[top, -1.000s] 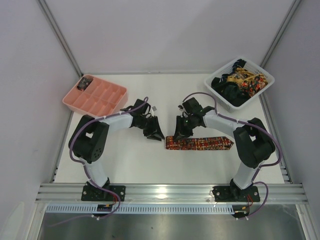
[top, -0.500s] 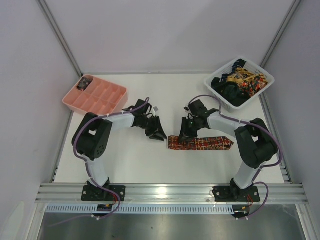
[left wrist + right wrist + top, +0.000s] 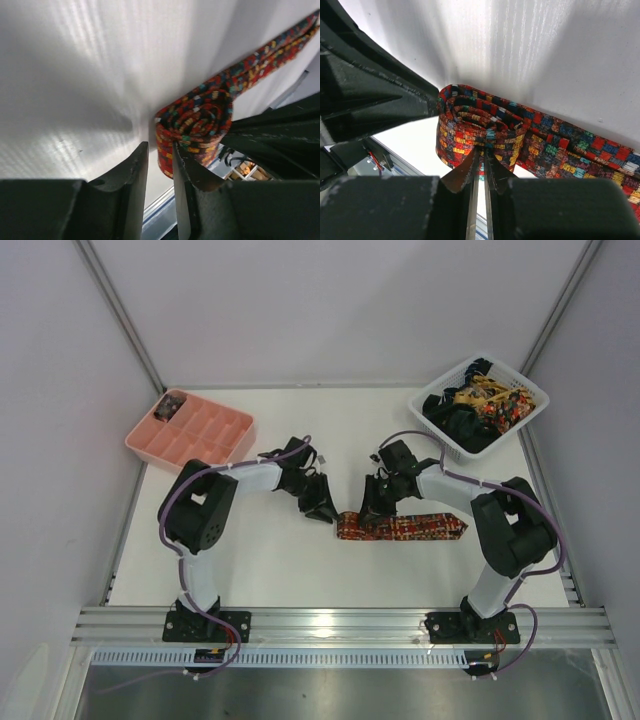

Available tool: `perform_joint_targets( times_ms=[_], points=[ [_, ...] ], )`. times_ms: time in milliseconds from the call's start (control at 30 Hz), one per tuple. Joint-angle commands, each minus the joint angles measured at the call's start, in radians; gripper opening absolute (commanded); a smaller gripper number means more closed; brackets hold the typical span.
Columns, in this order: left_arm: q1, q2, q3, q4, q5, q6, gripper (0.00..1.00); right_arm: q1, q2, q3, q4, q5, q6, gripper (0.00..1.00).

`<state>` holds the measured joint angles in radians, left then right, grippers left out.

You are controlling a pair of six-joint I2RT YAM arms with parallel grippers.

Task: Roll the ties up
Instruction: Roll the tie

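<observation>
A red, orange and black patterned tie [image 3: 420, 527] lies flat on the white table, its left end wound into a roll [image 3: 350, 527]. My right gripper [image 3: 370, 515] stands over the roll. In the right wrist view its jaws are pinched nearly together on the roll's fabric layers [image 3: 470, 122], right gripper [image 3: 483, 151] shut on them. My left gripper [image 3: 325, 510] sits just left of the roll. In the left wrist view the left gripper [image 3: 159, 149] is open, and the roll [image 3: 197, 120] rests with its outer edge at the fingertips.
A white lattice basket [image 3: 538, 396] at the back right holds several more ties [image 3: 478, 405]. A pink compartment tray [image 3: 190, 440] stands at the back left with a small dark thing [image 3: 170, 405] in one corner cell. Both arms meet mid-table.
The left gripper has moved right, up to the roll. The right gripper and the roll have shifted slightly right, and the tie's flat part is a little shorter.
</observation>
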<state>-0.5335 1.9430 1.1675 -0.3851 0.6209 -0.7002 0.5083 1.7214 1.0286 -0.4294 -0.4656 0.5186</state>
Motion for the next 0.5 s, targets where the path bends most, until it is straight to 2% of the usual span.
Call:
perform_joint_targets(
  times_ms=[0, 167, 300, 367, 433, 467],
  points=[
    [-0.006, -0.022, 0.023, -0.061, -0.102, -0.019, 0.31, 0.001, -0.016, 0.005, 0.011, -0.011, -0.023, 0.14],
    [-0.006, -0.117, -0.026, -0.060, -0.208, -0.035, 0.31, 0.012, -0.019, 0.063, -0.034, -0.016, -0.032, 0.19],
    [-0.003, -0.144, -0.028, -0.081, -0.244, -0.027, 0.32, 0.010, -0.034, 0.125, -0.101, -0.016, -0.037, 0.36],
    [0.001, -0.148, -0.020, -0.097, -0.240, -0.016, 0.33, 0.003, -0.051, 0.154, -0.152, -0.004, -0.054, 0.42],
    [0.004, -0.157, -0.025, -0.062, -0.175, 0.021, 0.36, -0.011, -0.063, 0.156, -0.175, -0.014, -0.075, 0.51],
    [0.004, -0.162, -0.023, -0.055, -0.155, 0.031, 0.42, -0.031, -0.074, 0.154, -0.186, -0.025, -0.078, 0.54]
  ],
)
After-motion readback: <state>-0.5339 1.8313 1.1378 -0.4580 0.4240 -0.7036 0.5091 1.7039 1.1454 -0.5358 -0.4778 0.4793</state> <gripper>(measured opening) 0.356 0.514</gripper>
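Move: The rolled end of the tie lies roughly 3 cm to the left of the right hand, a centimetre nearer the base and some 2 cm below. Its flat tail runs off to the right, the tail's middle about 12 cm right of that hand, 1 cm back and 4 cm down. From the left hand, the roll is about 4 cm to the right, 1 cm back and 1 cm lower. The roll is released by the right hand: its nearly shut fingertips, resting on the roll's upper right side, open to about half and come free as the hand rises some 3.5 cm, easing slightly forward and left. The left hand backs leftward away from the roll by nearly 3 cm, dipping a centimetre and then rising again, its partly open fingers tipping about 10 degrees steeper. ##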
